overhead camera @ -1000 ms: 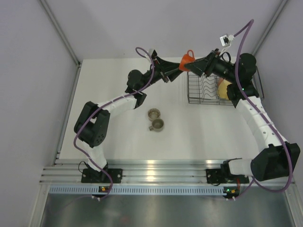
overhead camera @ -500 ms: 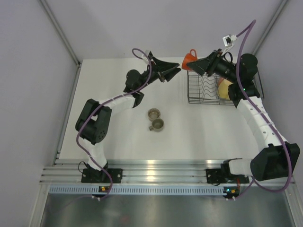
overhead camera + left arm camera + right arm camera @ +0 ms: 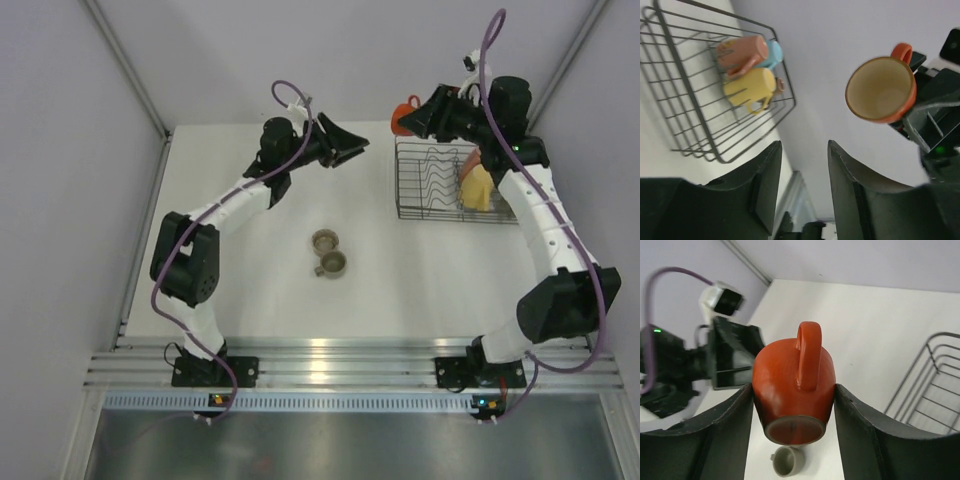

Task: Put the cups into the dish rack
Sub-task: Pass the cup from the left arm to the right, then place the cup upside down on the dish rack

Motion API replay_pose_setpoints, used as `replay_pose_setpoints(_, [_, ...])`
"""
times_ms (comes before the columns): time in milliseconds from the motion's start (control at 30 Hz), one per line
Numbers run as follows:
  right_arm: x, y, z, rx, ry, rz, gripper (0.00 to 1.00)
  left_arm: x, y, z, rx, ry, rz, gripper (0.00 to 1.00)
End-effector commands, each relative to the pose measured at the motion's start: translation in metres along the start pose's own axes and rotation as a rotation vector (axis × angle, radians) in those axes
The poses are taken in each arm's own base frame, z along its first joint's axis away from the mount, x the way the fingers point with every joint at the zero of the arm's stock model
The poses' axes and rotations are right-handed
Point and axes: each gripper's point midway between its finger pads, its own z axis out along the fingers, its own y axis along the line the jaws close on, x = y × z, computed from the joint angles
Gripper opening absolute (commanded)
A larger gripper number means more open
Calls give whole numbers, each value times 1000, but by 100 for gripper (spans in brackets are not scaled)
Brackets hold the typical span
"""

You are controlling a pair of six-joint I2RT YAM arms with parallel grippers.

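Note:
My right gripper [image 3: 414,116] is shut on the small orange cup [image 3: 403,113], held in the air by the rack's far left corner. In the right wrist view the orange cup [image 3: 792,380] sits between both fingers, handle up, base toward the camera. My left gripper [image 3: 356,149] hangs open and empty to the left, apart from the cup [image 3: 881,90], whose mouth faces it. The black wire dish rack [image 3: 402,182] holds a yellow cup [image 3: 478,188], a pink cup [image 3: 742,51] and a light blue cup [image 3: 774,53]. Two grey-olive cups [image 3: 324,241] [image 3: 332,264] stand on the table.
The white table [image 3: 240,270] is bounded by grey walls at the back and sides. A metal rail [image 3: 340,360] with both arm bases runs along the near edge. A purple cable [image 3: 490,60] loops above the right arm.
The left gripper has let go of the orange cup, opened and drawn back to the left. The right gripper keeps the cup and has moved it down and away toward the rack's far corner.

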Motion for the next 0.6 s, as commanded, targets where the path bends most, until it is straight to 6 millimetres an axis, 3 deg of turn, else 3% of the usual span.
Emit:
replay_pose_setpoints(0, [4,-51,2,237,98,-26,0,-7,-20,-22,-193,55,334,47])
replay_pose_setpoints(33, [7,-59,4,269,120,-21,0,-16,-15,-26,-249,36,433,47])
replay_pose_setpoints(133, [19,-90,11,383,218,5,0,-24,-2,-42,-382,35,506,47])
replay_pose_setpoints(367, [53,-152,24,592,385,26,0,-16,21,-53,-443,57,498,48])
replay_pose_setpoints(400, [51,-153,26,591,387,20,0,-16,24,-54,-448,61,493,47])
replay_pose_setpoints(567, [77,-178,39,634,477,39,0,-14,32,-53,-461,76,493,47])
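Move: The red cup is already in my right fingers. The dish rack's empty left half lies from my right hand about 12 cm ahead, 10 cm to the right and some 30 cm below. In the rack, the yellow cup stands about 8 cm ahead and 25 cm to the right, with the pink cup some 8 cm beyond it. From my left hand, that empty half is roughly 25 cm right, 11 cm ahead and 25 cm down. With the red cup still pinched, I swing my right hand down about 17 cm, going forward and somewhat right as well, towards the empty left end of the rack, while the wrist tips the fingers downward by some 30 degrees. My left hand, empty and still open, backs off left from the cup and turns its fingers down. ##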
